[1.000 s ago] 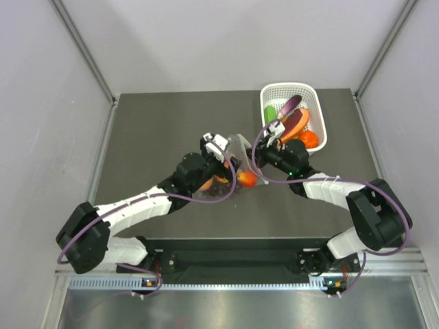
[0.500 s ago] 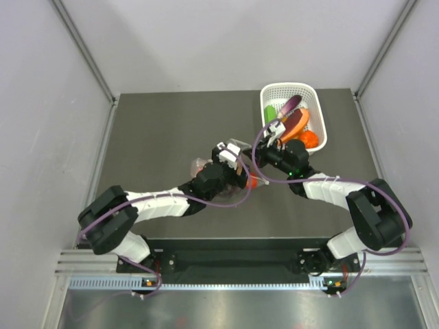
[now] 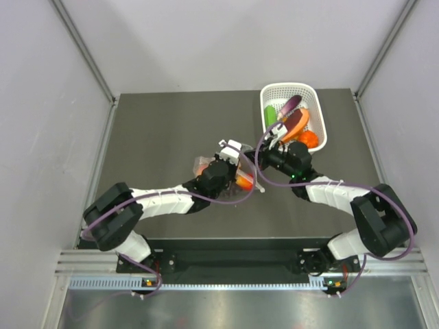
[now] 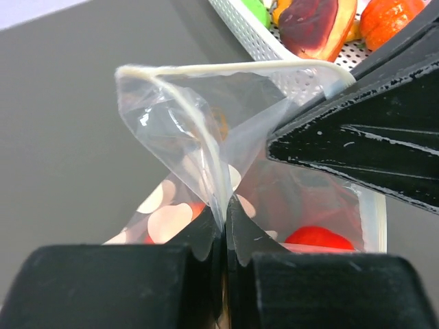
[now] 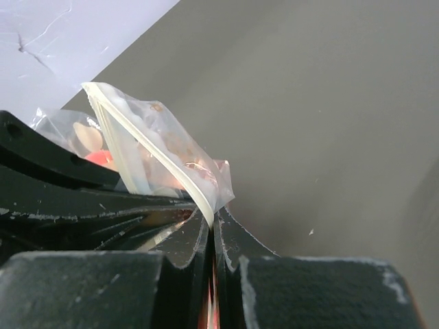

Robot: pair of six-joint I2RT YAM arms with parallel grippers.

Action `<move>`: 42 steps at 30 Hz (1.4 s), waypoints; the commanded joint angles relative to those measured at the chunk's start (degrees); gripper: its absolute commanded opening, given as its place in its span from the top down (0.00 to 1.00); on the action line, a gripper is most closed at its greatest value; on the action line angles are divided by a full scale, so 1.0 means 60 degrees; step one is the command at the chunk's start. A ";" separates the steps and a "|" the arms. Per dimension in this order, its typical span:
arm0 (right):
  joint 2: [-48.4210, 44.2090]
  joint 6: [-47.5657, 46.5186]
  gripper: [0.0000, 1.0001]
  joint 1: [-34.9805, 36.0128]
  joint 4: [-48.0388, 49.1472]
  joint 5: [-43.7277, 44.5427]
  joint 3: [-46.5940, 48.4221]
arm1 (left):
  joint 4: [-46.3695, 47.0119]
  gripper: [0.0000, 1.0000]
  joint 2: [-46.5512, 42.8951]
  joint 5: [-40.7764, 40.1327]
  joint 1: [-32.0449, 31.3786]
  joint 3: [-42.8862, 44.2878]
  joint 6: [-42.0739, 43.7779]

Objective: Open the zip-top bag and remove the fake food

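Observation:
The zip-top bag lies mid-table between my two arms, clear plastic with white dots. My left gripper is shut on one wall of the bag's mouth, just below the zip strip. My right gripper is shut on the opposite zip strip edge. Its black fingers cross the right side of the left wrist view. From above, the left gripper and the right gripper meet over the bag. Fake food shows inside: a red-orange fruit and a peach-orange fruit.
A white lattice basket stands at the back right, close behind the right gripper. It holds a purple eggplant, a green vegetable and an orange piece. Its rim shows just beyond the bag. Grey walls enclose the table.
My left gripper moved down to the bag's mouth, then closed from open onto the bag's edge. The right gripper kept its grip and barely moved.

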 commanded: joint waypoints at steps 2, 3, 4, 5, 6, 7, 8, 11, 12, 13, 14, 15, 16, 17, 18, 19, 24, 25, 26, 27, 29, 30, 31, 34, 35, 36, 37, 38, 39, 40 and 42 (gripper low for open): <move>-0.0618 -0.0150 1.00 -0.0079 0.0130 0.0128 -0.0030 | -0.1081 1.00 -0.0874 -0.0559 -0.0001 0.0577 0.0761; -0.0705 -0.0165 1.00 -0.0064 0.0071 0.0188 -0.0030 | -0.1419 1.00 -0.1122 -0.0632 -0.0001 0.0664 0.0864; -0.0750 -0.0194 1.00 -0.0064 -0.0045 0.0217 -0.0044 | -0.1712 1.00 -0.1226 -0.0676 0.0014 0.0897 0.1097; -0.0794 -0.0195 1.00 -0.0050 -0.0090 0.0319 -0.0044 | -0.2310 1.00 -0.1329 -0.0662 0.0014 0.1016 0.1186; -0.0896 -0.0195 1.00 -0.0064 -0.0163 0.0364 -0.0059 | -0.2562 1.00 -0.1533 -0.0517 0.0014 0.1147 0.1274; -0.0940 -0.0180 1.00 -0.0035 -0.0236 0.0393 -0.0073 | -0.2797 1.00 -0.1622 -0.0414 0.0014 0.1395 0.1463; -0.0984 -0.0180 1.00 -0.0035 -0.0309 0.0480 -0.0088 | -0.3133 1.00 -0.1695 -0.0283 0.0014 0.1543 0.1567; -0.1189 -0.0180 1.00 0.0082 -0.0471 0.0612 -0.0147 | -0.4231 1.00 -0.1799 0.0113 0.0028 0.2231 0.2021; -0.1320 -0.0180 1.00 0.0126 -0.0486 0.0671 -0.0176 | -0.4539 1.00 -0.1741 0.0216 0.0043 0.2450 0.2123; -0.1350 -0.0180 1.00 0.0257 -0.0500 0.0744 -0.0249 | -0.5108 1.00 -0.1682 0.0333 0.0057 0.2844 0.2313; -0.1394 -0.0180 1.00 0.0331 -0.0515 0.0991 -0.0293 | -0.5331 1.00 -0.1623 0.0392 0.0058 0.3022 0.2373; -0.1482 -0.0238 1.00 0.0578 -0.0602 0.1153 -0.0322 | -0.6087 1.00 -0.1492 0.0770 0.0087 0.3415 0.2634; -0.1511 -0.0253 1.00 0.0711 -0.0632 0.1358 -0.0381 | -0.6400 1.00 -0.1418 0.0962 0.0087 0.3579 0.2811; -0.1526 -0.0282 1.00 0.0828 -0.0632 0.1679 -0.0439 | -0.6693 1.00 -0.1360 0.1138 0.0116 0.3711 0.2987; -0.1526 -0.0254 1.00 0.0931 -0.0632 0.1755 -0.0483 | -0.6841 1.00 -0.1287 0.1256 0.0131 0.3814 0.3221; -0.1526 -0.0210 1.00 0.1048 -0.0545 0.1828 -0.0643 | -0.6973 1.00 -0.1271 0.1576 0.0145 0.3916 0.3339; -0.1483 0.0127 1.00 0.1239 -0.0062 0.2078 -0.1230 | -0.7544 0.95 -0.1038 0.3305 0.0585 0.4341 0.4042; -0.1468 0.0186 1.00 0.1254 0.0171 0.2107 -0.1434 | -0.7574 0.93 -0.0993 0.3438 0.0643 0.4313 0.4043; -0.1468 0.0302 1.00 0.1269 0.0260 0.2194 -0.1523 | -0.7473 0.92 -0.0949 0.3585 0.0760 0.4269 0.4058; -0.1453 0.0347 1.00 0.1254 0.0392 0.2253 -0.1625 | -0.7356 0.90 -0.0862 0.3673 0.0804 0.4066 0.4029; -0.1453 0.0536 1.00 0.1240 0.0758 0.2472 -0.1889 | -0.6788 0.81 -0.0701 0.3907 0.0921 0.3787 0.3956; -0.1410 0.0625 1.00 0.1240 0.0919 0.2517 -0.2049 | -0.6639 0.77 -0.0642 0.3981 0.0936 0.3539 0.3868; -0.1380 0.0756 1.00 0.1254 0.1355 0.2662 -0.2153 | -0.6478 0.70 -0.0569 0.4098 0.0937 0.3449 0.3795; -0.1161 0.1342 1.00 0.1240 0.2061 0.3130 -0.2519 | -0.5803 0.61 -0.0261 0.4597 0.0937 0.3068 0.3414; -0.1073 0.1517 1.00 0.1240 0.2324 0.3205 -0.2578 | -0.5715 0.59 -0.0159 0.4466 0.0922 0.3024 0.3210; -0.0942 0.1577 1.00 0.1240 0.2443 0.3293 -0.2636 | -0.5279 0.59 -0.0158 0.3725 0.0907 0.2879 0.2788; -0.0883 0.1650 1.00 0.1225 0.2531 0.3381 -0.2666 | -0.4999 0.58 -0.0201 0.3413 0.0907 0.2747 0.2552; -0.0780 0.1709 1.00 0.1239 0.2633 0.3454 -0.2666 | -0.4605 0.55 -0.0419 0.3077 0.0907 0.2571 0.2375; -0.0736 0.1753 1.00 0.1240 0.2678 0.3469 -0.2666 | -0.4079 0.52 -0.0567 0.2914 0.0907 0.2193 0.2098; -0.0692 0.1754 1.00 0.1240 0.2707 0.3469 -0.2666 | -0.3827 0.49 -0.0713 0.2941 0.0878 0.2015 0.1979; -0.0575 0.1768 1.00 0.1225 0.2679 0.3716 -0.2579 | -0.3460 0.37 -0.1225 0.2985 0.0791 0.1591 0.1687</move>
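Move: The bag's mouth, pinched at its rim by both hands, opens just beyond the left fingertips: about 3 cm ahead and 1 cm right, 1 cm up. From the right hand it is about 2 cm ahead, 2 cm left, 1 cm down. Inside the bag, the red-orange fruit lies about 1 cm back, 3 cm right and 9 cm below the left hand, the peach about 12 cm left, level, 9 cm down. The white basket is some 19 cm ahead and 17 cm right, 10 cm down. Upward first: the left hand, still pinching the bag's rim, lifts about 7 cm, rolling its left side up and turning clockwise, then sinks back to its starting height as its fingers open to let the film go. The right hand keeps its pinch, rises slightly with it, then draws the rim down to 5 cm below its start, back and a little right, away from the basket. ##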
